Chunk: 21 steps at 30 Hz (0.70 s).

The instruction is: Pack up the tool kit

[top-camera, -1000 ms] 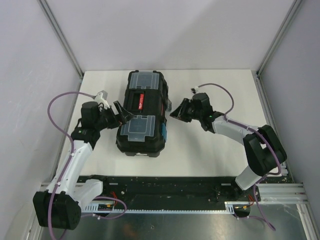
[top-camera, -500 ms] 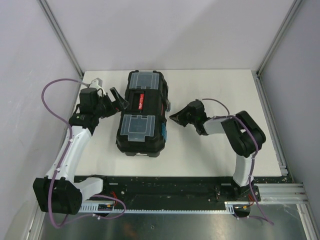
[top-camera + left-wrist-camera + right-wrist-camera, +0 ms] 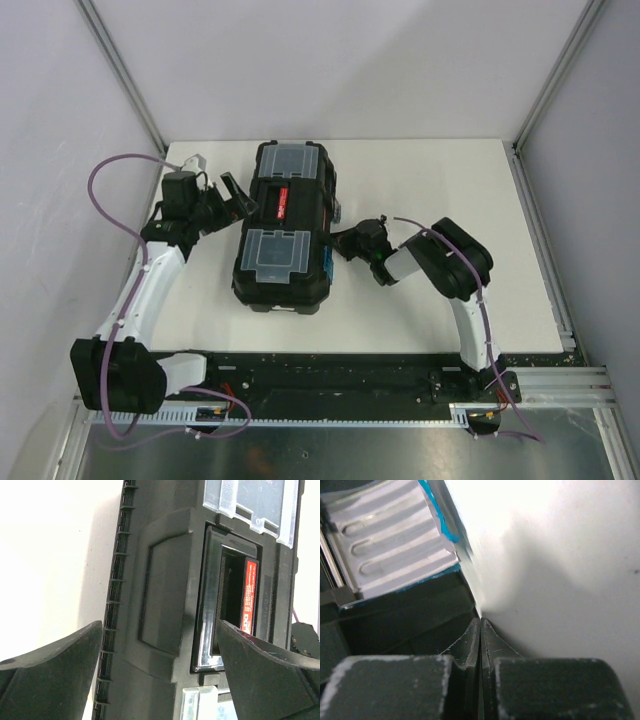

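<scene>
The tool kit is a black toolbox lying shut in the middle of the table, with two clear lid compartments and a red-marked handle. My left gripper hovers open at its left side. In the left wrist view its fingers straddle the lid beside the handle recess, holding nothing. My right gripper is shut and empty. Its tip rests at the foot of the toolbox's right wall, just below a blue-edged latch.
The white table spreads to the right and left of the toolbox. Grey walls close in the left, the back and the right. The black rail carrying the arm bases runs along the near edge.
My right arm has swung left to the toolbox's side and its jaws have closed. My left gripper has drawn back a little and opened wider.
</scene>
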Motion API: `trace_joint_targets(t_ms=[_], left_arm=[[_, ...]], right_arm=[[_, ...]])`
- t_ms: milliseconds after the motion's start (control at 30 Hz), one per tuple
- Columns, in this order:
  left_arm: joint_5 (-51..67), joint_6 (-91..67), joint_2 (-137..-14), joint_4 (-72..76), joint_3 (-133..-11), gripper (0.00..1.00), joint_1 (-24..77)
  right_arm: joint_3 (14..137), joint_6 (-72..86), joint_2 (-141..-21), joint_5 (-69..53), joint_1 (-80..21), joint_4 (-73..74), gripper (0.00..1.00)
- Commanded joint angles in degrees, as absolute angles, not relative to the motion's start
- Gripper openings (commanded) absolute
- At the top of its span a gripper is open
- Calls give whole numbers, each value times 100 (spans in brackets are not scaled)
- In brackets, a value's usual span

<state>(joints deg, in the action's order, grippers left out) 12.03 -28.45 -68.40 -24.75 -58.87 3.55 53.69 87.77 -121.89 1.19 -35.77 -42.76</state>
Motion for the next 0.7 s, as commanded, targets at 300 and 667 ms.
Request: trace_joint_targets(t_ms=[300,667], left_arm=[[1842,-2349,-7118,-2433,-6357,99,291],[2157,-2379,-7274,-2428,-6046,99,291]], right_arm=[[5883,9561,-13126,1526,-3596,-5638,13],[6003,9445,-13114,1640,-3470,-5895,40]])
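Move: The far latch hangs part-open on the toolbox's right side, about 7 cm ahead of the shut right fingers and some 4 cm above them. The near latch is about 6 cm back, 2 cm left and 6 cm higher. The lid handle lies level ahead, 13 cm left and 13 cm up. From the left gripper, the lid handle is about 3 cm ahead, 8 cm right and 5 cm below; the far latch is some 8 cm ahead, 21 cm right and 14 cm below. Run the right gripper forward about 6 cm along the toolbox's side, rising slightly in the second half, to get the fingers under the far latch and swing it up; turn it some 15 degrees clockwise, tip the fingers up a little and part them to over a third. Ease the open left gripper about 2 cm right towards the lid handle, yawing slightly clockwise. ##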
